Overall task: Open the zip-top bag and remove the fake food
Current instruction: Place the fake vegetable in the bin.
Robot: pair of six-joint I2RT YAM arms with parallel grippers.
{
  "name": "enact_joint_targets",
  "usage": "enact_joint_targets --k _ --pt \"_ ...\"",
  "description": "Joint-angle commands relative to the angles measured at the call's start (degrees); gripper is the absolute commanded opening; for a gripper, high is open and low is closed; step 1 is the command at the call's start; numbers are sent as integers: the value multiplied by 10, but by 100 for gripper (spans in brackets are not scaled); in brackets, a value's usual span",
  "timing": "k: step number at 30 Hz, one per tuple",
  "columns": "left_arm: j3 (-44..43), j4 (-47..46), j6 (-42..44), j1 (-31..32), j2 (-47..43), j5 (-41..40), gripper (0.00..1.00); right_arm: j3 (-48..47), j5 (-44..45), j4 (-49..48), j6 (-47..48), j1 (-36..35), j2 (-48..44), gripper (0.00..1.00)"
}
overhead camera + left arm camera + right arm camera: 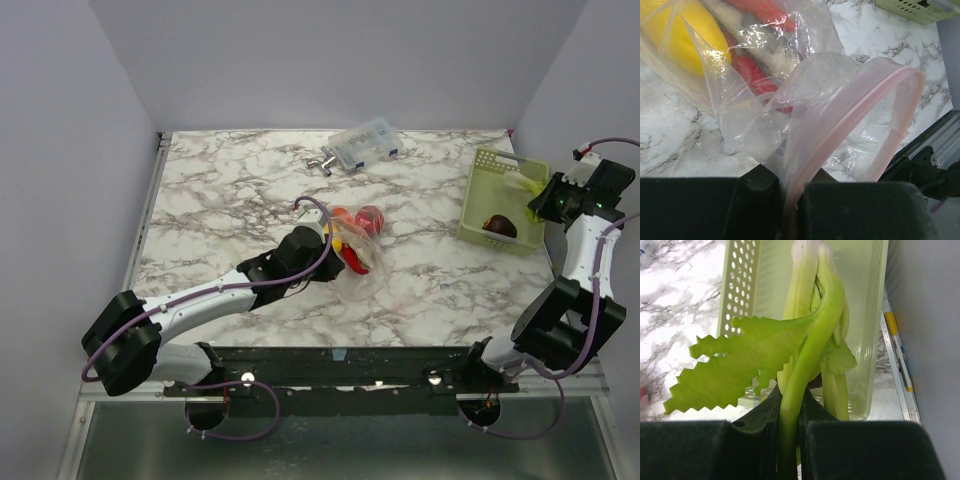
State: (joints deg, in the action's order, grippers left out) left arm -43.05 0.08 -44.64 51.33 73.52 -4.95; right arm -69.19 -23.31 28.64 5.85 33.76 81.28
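Observation:
The zip-top bag (358, 268) lies mid-table, clear and crinkled, its mouth standing open. My left gripper (790, 184) is shut on the bag's pink zipper strip (855, 115), which loops up and away to the right. Inside the bag I see fake food: a yellow lemon (687, 40) and red pieces (756, 75). From above, the left gripper (322, 236) sits at the bag's far left edge. My right gripper (789, 410) is shut on a pale green stalk (812, 340) with a jagged leaf, held over the green basket (740, 295). A dark purple piece (500, 225) lies in that basket (483, 170).
A small clear plastic box (365, 143) with blue contents and a metal fitting (322, 162) sit near the table's far edge. The basket stands by the right wall. The dark front rail (340, 358) runs along the near edge.

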Motion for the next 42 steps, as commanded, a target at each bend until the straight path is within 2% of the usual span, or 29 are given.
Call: enact_joint_targets --k 1,8,12,15,18,24,32,38,42 --pt "5 -16 -6 -3 -1 11 0 10 -17 -56 1 -1 20 1" --pt "8 -11 -8 -2 -5 11 0 13 -27 -63 9 -1 60 1" --pt "8 -10 -9 -2 -5 11 0 17 -4 -74 13 0 77 2" --pt "8 -10 -11 -2 -5 11 0 18 6 -75 19 0 91 4" --pt "8 -10 -12 -1 -4 13 0 17 13 -75 25 0 102 11" --pt "7 -11 -13 -1 -4 13 0 9 21 -71 34 -1 122 13" --pt "8 -10 -15 -1 -8 13 0 -8 37 -60 43 -1 148 29" --pt "6 -8 -15 -1 -9 12 0 -7 37 -58 56 -1 120 51" --pt "3 -6 -14 -1 -10 11 0 -14 34 -47 67 -1 95 56"
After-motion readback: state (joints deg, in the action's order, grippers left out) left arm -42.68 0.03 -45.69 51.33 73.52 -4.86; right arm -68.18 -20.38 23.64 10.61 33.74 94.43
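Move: The bin that the celery goes into has its middle about 10 cm ahead of the right gripper and a touch to its left, some 15 cm below. The eggplant in the bin lies roughly 5 cm ahead, 1 cm left and 15 cm down; a yellow-capped marker lies outside the bin, 13 cm right, 6 ahead and 17 down. From the left gripper, the bin is about 20 cm ahead, 42 right and 9 below. Lower the right gripper about 9 cm into the near part of the bin, still pinching the celery by its leafy end, easing slightly forward and right as it sinks and tipping the fingers some 10 degrees further down. Near the bottom open the fingers to about half to let go of the celery, then lift barely a centimetre. Keep the left gripper still, holding the bag's rim. ##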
